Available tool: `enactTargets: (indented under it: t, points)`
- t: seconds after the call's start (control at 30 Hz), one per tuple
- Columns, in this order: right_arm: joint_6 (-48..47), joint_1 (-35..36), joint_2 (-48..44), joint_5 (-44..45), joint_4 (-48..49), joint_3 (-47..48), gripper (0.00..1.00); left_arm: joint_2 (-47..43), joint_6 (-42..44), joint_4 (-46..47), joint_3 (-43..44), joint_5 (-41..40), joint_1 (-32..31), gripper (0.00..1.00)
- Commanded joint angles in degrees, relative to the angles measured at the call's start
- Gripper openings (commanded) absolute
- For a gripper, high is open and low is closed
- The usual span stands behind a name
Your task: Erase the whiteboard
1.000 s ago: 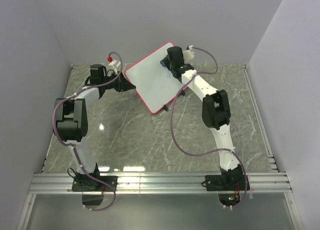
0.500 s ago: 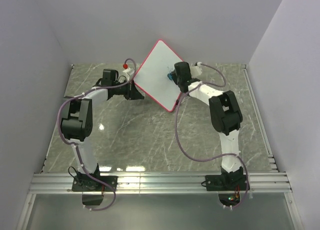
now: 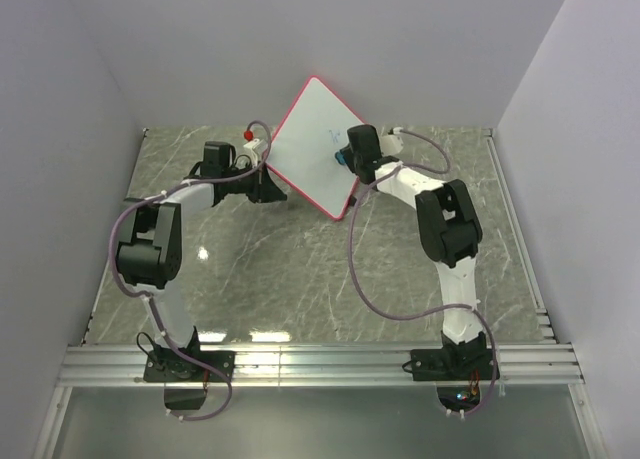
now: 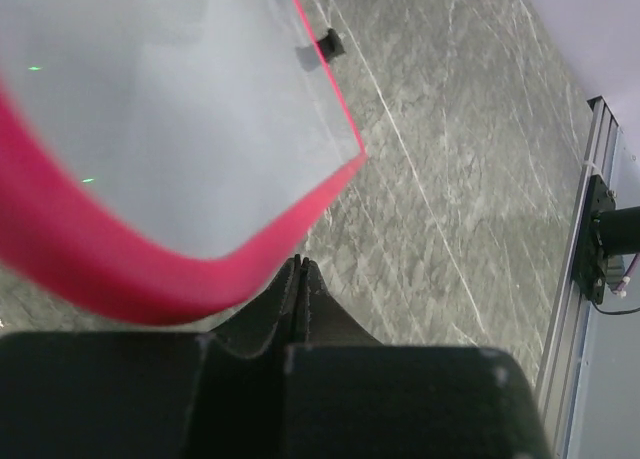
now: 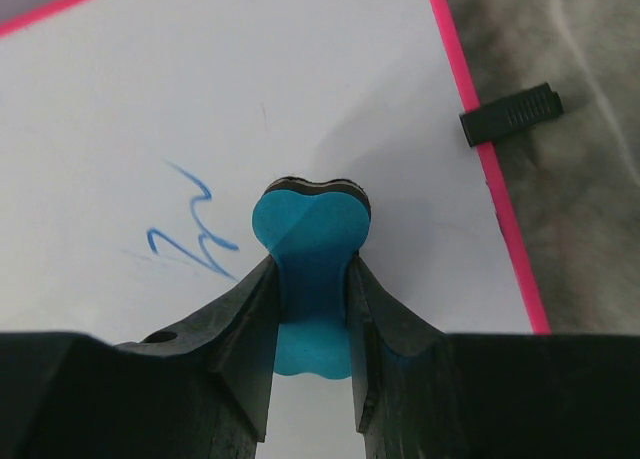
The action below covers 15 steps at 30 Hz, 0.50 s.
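Note:
The whiteboard [image 3: 308, 139] with its pink-red frame stands tilted up on a corner at the back of the table. Its white front shows in the left wrist view [image 4: 180, 109]. My left gripper [image 3: 266, 186] is shut, with its tips [image 4: 298, 263] by the lower left edge of the frame, near the left corner, and nothing between the jaws. My right gripper [image 3: 348, 159] is shut on a blue eraser [image 5: 310, 229] whose dark pad is pressed to the white face [image 5: 350, 69]. A blue scribble [image 5: 195, 234] lies just left of the eraser.
A black foot [image 5: 510, 114] sticks out of the board's frame, and one also shows in the left wrist view [image 4: 330, 45]. The table is grey marble [image 3: 300, 269], enclosed by plain walls at the back and sides. An aluminium rail [image 3: 320, 359] runs along the near edge.
The whiteboard has swung from a low slant to a steep tilt with its top corner higher. My left gripper moved right along its lower edge, and the right gripper with the eraser followed the face.

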Motion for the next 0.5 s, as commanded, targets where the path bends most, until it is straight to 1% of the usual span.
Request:
enactTargets:
  t: [0.0,0.07,0.1,0.2,0.3,0.33,0.37,0.4,0.43,0.47]
  points:
    - [0.1,-0.9,6.2,-1.9,-2.2,8.5,0.00,-3.4,-0.3,2.5,-0.8,0.0,-0.3,0.00]
    - [0.8,-1.2,9.8,-2.3,-2.7,12.7,0.00,-3.8,-0.1,2.3,-1.0,-0.2,-0.3,0.00]
    - [1.5,-1.5,11.1,-2.6,-3.0,16.7,0.00,-3.9,0.3,2.0,-1.4,-0.3,-0.3,0.00]
    - [4.0,-2.1,14.1,-3.7,-2.6,21.4,0.00,-4.6,0.7,1.4,-1.6,-0.7,-0.3,0.00]
    - [5.5,-2.5,14.0,-3.9,-1.7,21.1,0.00,-6.2,-0.9,3.1,-3.4,0.1,-0.3,0.01]
    - [5.5,-2.4,13.6,-3.8,-1.4,20.4,0.00,-6.8,-3.5,5.8,-4.4,0.6,-0.3,0.17]
    - [5.6,-2.5,12.8,-3.8,-1.1,19.5,0.00,-8.8,-5.4,8.3,-7.3,0.8,-0.3,0.28]
    - [5.7,-2.5,12.2,-3.9,-0.7,17.1,0.00,-9.8,-8.0,11.7,-9.4,0.9,-0.3,0.52]
    - [5.6,-2.5,11.8,-4.3,-0.2,15.6,0.00,-11.1,-13.0,18.9,-11.4,0.8,-0.3,0.89]
    - [5.9,-2.5,10.7,-4.3,0.2,14.0,0.00,-13.0,-15.7,22.8,-13.7,0.7,-0.4,0.91]
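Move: The right hand holds the blue eraser against the whiteboard; the remaining ink marks lie about 7 cm ahead of it and 2 cm to its left, at nearly the same height. The whiteboard's middle is some 3 cm ahead and 6 cm left of it, and the visible black clip about 11 cm back and 2 cm right. From the shut left hand, the whiteboard's middle lies around 13 cm ahead and 10 cm right, roughly level, and its left corner 8 cm ahead, 3 cm left. Keeping its grip on the eraser, the right hand wipes forward about 7 cm across the whiteboard onto the ink marks, quickly at first and then coming to a halt, while the wrist rolls slightly, its left side rising. The left hand, shut beside the whiteboard's near edge, creeps back and then draws away from it more quickly, some 2.5 cm back and a little up, its empty fingers spreading nearly wide only at the end. ##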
